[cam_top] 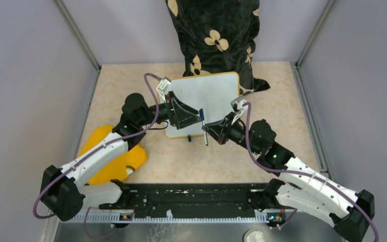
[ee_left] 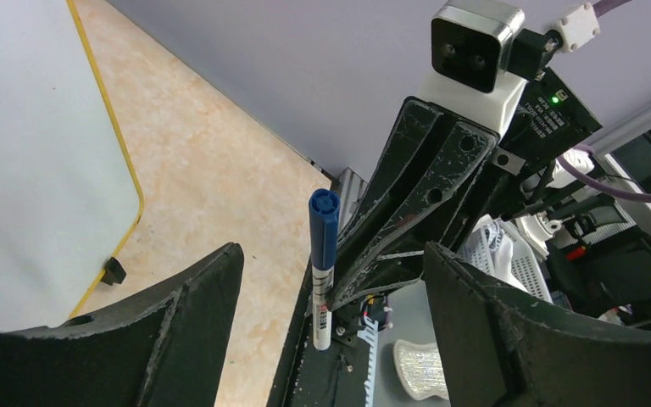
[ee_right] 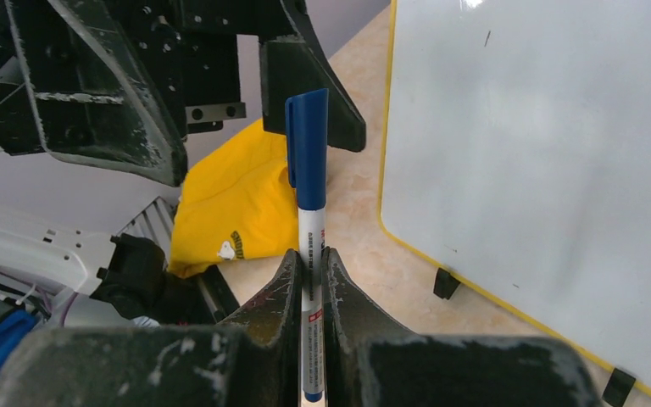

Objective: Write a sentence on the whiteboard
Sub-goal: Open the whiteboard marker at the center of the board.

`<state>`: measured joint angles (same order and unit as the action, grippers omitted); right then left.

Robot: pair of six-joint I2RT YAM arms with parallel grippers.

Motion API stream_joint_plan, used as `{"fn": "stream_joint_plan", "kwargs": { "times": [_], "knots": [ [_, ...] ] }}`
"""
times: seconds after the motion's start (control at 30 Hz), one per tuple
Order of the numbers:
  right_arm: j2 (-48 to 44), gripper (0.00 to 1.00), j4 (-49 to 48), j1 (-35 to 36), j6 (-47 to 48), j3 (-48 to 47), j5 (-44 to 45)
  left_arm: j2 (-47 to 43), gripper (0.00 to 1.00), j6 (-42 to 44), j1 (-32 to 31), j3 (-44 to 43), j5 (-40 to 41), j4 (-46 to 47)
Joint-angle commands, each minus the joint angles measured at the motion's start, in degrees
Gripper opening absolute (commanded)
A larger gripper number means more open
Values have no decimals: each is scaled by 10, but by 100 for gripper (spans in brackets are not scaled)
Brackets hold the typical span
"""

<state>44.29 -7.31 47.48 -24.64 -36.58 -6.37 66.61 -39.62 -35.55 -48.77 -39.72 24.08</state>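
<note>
The whiteboard (cam_top: 209,93) stands at the back middle of the table, white with a thin yellow rim; no sentence shows on the parts of the whiteboard (ee_right: 542,153) in view. My right gripper (cam_top: 212,130) is shut on the white barrel of a marker (ee_right: 309,170), whose blue cap points up toward the left arm. In the right wrist view the right gripper (ee_right: 312,254) clamps the barrel below the cap. My left gripper (ee_left: 332,254) is open, one finger on each side of the marker (ee_left: 323,246) at its capped end, with a gap on both sides.
A yellow cloth (cam_top: 116,156) lies on the table at the left, under the left arm. A dark flowered cloth hangs down the back wall behind the board. Grey walls enclose the table on three sides. A black board foot (ee_right: 446,282) stands on the near edge.
</note>
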Motion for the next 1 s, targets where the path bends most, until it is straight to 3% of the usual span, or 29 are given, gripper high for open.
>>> {"fn": "stream_joint_plan", "kwargs": {
  "times": [0.0, 0.17, 0.37, 0.57, 0.77, 0.9, 0.97],
  "knots": [
    [7, 0, -42, 6, 2, -37, -24, 18, 81, -15, -2, -25, -38, 37],
    [11, 0, -48, 6, 2, -37, -34, 25, 71, -9, -2, -24, -41, 46],
    [17, 0, -54, 6, -1, -37, -48, 31, 52, -10, -2, -21, -50, 52],
    [18, 0, -52, 6, -3, -38, -58, 29, 43, -11, -2, -18, -45, 58],
    [20, 0, -53, 6, -6, -37, -63, 38, 26, -22, -3, -17, -57, 74],
    [23, 0, -57, 6, -8, -36, -64, 41, 26, -26, -3, -15, -65, 77],
    [24, 0, -58, 5, -8, -37, -63, 41, 32, -26, -3, -14, -71, 78]
  ]
}}
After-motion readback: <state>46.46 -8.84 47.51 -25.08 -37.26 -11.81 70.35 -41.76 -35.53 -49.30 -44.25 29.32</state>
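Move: The marker stands upright in the right hand's closed fingers. Its blue cap is about 3 cm to the right of the left hand's point, some 1 cm ahead and roughly level with it, and about 6 cm above the right hand's point, 1 cm ahead and 1 cm left. From the left hand, the whiteboard's middle lies some 20 cm ahead, 3 cm right and 28 cm below; its left black foot is about 8 cm ahead, 3 cm left and 28 cm below. The left hand eases about 1 cm to the right onto the blue cap and closes from nearly wide open to roughly a quarter open, bringing a jaw to either side of the cap, close against it. Meanwhile the right hand keeps its pinch on the white barrel and carries the marker to meet it, about 1.5 cm left and 1 cm back, turning some 5 degrees counter-clockwise. ##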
